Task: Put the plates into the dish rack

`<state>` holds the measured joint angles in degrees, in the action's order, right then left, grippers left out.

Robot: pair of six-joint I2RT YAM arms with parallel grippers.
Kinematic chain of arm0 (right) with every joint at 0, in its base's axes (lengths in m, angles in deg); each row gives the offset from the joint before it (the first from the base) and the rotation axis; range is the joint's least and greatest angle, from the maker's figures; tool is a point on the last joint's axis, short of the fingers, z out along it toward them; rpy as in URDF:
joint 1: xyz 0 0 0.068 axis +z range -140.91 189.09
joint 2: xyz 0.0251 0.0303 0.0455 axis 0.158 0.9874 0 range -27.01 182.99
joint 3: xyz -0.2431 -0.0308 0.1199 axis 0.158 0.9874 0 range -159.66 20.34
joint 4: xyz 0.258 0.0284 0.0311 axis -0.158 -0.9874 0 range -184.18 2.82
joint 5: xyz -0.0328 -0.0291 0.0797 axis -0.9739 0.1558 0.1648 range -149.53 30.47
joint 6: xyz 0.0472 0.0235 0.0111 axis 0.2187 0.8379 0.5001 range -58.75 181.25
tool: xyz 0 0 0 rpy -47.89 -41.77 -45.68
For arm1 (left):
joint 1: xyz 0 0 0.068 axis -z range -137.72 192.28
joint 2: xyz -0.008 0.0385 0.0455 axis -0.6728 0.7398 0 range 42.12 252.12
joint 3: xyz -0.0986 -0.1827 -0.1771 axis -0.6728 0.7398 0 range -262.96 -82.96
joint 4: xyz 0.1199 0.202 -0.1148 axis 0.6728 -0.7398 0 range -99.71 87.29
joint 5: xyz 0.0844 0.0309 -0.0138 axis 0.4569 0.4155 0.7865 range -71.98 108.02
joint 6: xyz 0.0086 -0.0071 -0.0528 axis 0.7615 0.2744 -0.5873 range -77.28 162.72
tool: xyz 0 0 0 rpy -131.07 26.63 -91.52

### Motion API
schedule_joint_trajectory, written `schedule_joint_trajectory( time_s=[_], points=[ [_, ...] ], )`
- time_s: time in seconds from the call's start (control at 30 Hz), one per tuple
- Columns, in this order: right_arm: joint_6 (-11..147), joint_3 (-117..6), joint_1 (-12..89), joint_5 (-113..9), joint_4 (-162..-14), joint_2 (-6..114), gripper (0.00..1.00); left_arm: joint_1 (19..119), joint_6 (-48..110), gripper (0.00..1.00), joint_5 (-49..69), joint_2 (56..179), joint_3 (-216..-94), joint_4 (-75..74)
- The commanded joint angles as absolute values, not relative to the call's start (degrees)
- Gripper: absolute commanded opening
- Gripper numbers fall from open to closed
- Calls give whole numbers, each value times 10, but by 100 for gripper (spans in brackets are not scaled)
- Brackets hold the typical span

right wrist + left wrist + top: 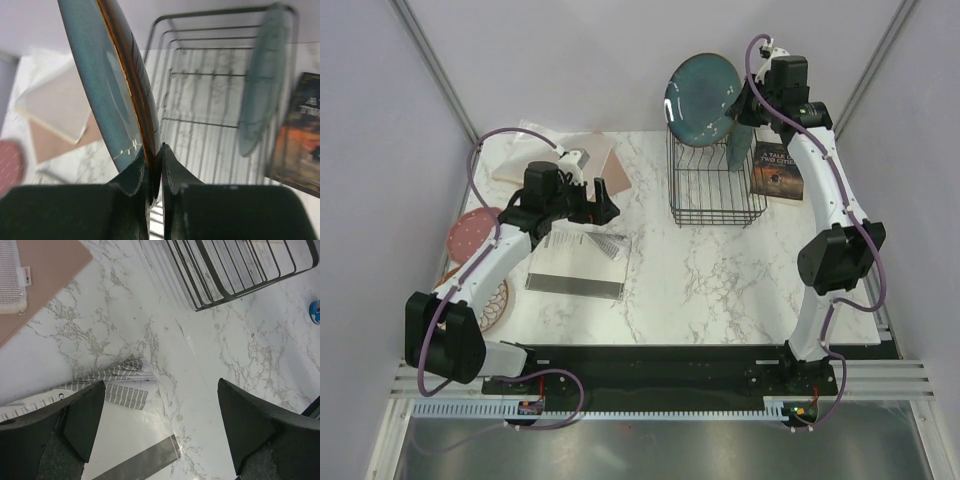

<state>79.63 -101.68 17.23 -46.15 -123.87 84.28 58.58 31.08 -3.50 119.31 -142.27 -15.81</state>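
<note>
My right gripper [752, 100] is shut on the rim of a glossy blue-teal plate [700, 95] and holds it on edge above the far end of the black wire dish rack [715, 190]. In the right wrist view the pads [154, 160] pinch the plate's brown rim [100, 75] over the rack [200, 90]. A teal-green plate [262, 80] stands upright in the rack's right end [737, 148]. A reddish-pink speckled plate [470, 232] and a whitish patterned plate [492, 300] lie at the left edge. My left gripper [605, 205] is open and empty over the table [160, 425].
A pinkish-brown square sheet [610, 165] and a white mesh pouch [525, 155] lie at the back left. A grey-and-white paper packet [575, 265] lies under the left gripper. A dark book [778, 170] lies right of the rack. A small blue-and-white object [315, 310] shows near the rack.
</note>
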Motion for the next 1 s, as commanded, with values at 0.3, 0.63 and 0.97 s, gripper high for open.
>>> schedule_joint_trajectory(
  time_s=[0.3, 0.63, 0.97],
  points=[
    [746, -1115, 216, -848, -1105, 884, 0, 584, 346, 100, -36, 1275, -1501, -127],
    [627, -1135, 253, -1003, -1048, 932, 0, 584, 337, 100, -55, 1332, -1534, -129],
    [617, -1119, 264, -1080, -1035, 954, 0, 581, 350, 100, -47, 1350, -1542, -143]
  ],
)
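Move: The right hand still pinches the dark plate by its rim, high over the dish rack. The rack's middle lies about 25 cm below this hand, some 6 cm back and straight under it sideways. The plate already standing in the rack is about 20 cm down, 4 cm to the right and 2 cm back; the book is 15 cm right, 1 cm back and 30 cm down. From the empty left hand, the rack's middle is some 11 cm ahead, 25 cm right and 14 cm below. Keep the right gripper's pinch on the plate's rim and sweep it about 7 cm right and 5 cm forward over the dish rack, sinking some 3 cm. Swing the wrist clockwise by about 35 degrees while rolling its left side down about as much, to turn the plate edge-on. Meanwhile ease the open left gripper some 5 cm forward and a little down. ##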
